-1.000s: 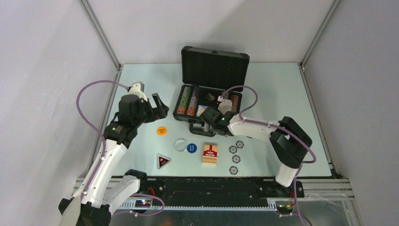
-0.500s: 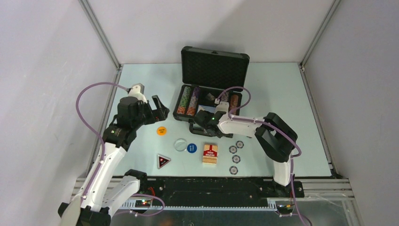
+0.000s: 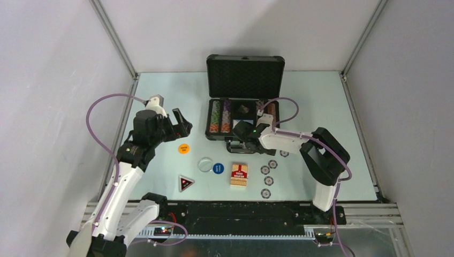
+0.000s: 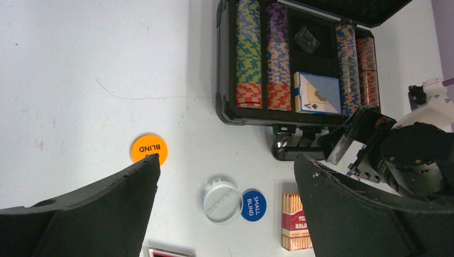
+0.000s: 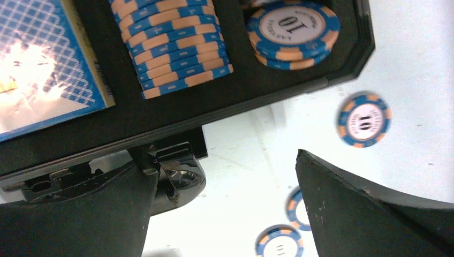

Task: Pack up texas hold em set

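The dark grey briefcase (image 3: 243, 110) lies open, its lid (image 3: 244, 75) upright, with rows of striped chips (image 4: 249, 51) and a blue deck (image 4: 317, 93) in its tray. My right gripper (image 3: 239, 143) is open at the case's front, its fingers either side of the black handle (image 5: 179, 179) without closing on it. Loose poker chips (image 3: 267, 176) lie to its right, blurred in the right wrist view (image 5: 364, 119). My left gripper (image 3: 184, 122) hangs open above the orange button (image 4: 149, 149), clear button (image 4: 220, 200) and blue button (image 4: 253, 205). The red card box (image 3: 239, 174) and triangular marker (image 3: 186, 183) lie nearer.
Grey walls and metal frame rails (image 3: 115, 45) enclose the pale table (image 3: 321, 107). A black rail (image 3: 241, 211) runs along the near edge between the arm bases. Purple cables (image 3: 101, 107) loop over both arms.
The case has swung from a skewed pose to square and shifted right. My right gripper moved right with it at the handle. The left arm barely moved.
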You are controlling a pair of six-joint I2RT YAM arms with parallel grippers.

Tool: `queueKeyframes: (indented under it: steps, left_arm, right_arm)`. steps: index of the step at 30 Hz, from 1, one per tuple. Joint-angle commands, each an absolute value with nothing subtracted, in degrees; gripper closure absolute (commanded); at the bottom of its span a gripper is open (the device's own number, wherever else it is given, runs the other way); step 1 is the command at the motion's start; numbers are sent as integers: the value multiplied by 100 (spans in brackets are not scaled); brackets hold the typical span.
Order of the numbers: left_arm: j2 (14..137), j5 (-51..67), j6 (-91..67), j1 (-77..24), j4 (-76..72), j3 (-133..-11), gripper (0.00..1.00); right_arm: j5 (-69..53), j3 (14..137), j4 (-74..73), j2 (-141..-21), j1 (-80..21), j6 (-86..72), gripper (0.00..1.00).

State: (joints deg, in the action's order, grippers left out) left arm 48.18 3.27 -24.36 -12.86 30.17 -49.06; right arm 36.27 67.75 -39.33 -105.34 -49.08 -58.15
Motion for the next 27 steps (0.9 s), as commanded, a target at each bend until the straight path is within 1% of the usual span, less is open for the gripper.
queueKeyframes:
  steps: [1,5,10,13,16,22,27]
  left_arm:
    - [4756,435,-2303,-1245,2920,-4852,0]
    - [4761,449,-2298,-1219,2918,-4849,0]
    - [4741,445,-2294,-1179,2927,-4838,0]
    - [4679,430,-2294,-1149,2925,-4806,0]
    - [4615,434,-2317,-1104,2919,-4751,0]
    - [4563,464,-2320,-1064,2923,-4725,0]
    - [4529,480,-2329,-1057,2924,-4694,0]
  right_arm:
    - [4321,6519,-4947,-10189,-4638,-5509,0]
    - [4153,6617,-4635,-9976,-4849,-5013,0]
    - [4028,6893,-4533,-9378,-5291,-4575,1]
    - [3935,6935,-4692,-9009,-5579,-4768,1]
    - [3468,6912,-4857,-8760,-5752,-5269,1]
    - [2920,6910,-4963,-9114,-6464,-6220,1]
    - [2598,6908,-4987,-9630,-6718,-6694,5]
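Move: The Texas Hold'em box lies some 10 cm back and 8 cm to the left of the right hand, its middle about 2 cm lower. The case handle's right end is level with this hand, about 3 cm to its left. Loose chips lie about 6 cm back and 5 cm right, and 8 cm back and 2 cm right. From the left hand the Texas Hold'em box is roughly 8 cm back, 23 cm right and 20 cm below. The case handle, its right end still hooked by the right hand's left finger, is dragged about 2 cm to the right. Then the finger comes free and the open hand arcs up some 9 cm and back and left towards the Texas Hold'em box, turning about 15 degrees counter-clockwise, and sinks a few centimetres over the box, fingers still wide. ##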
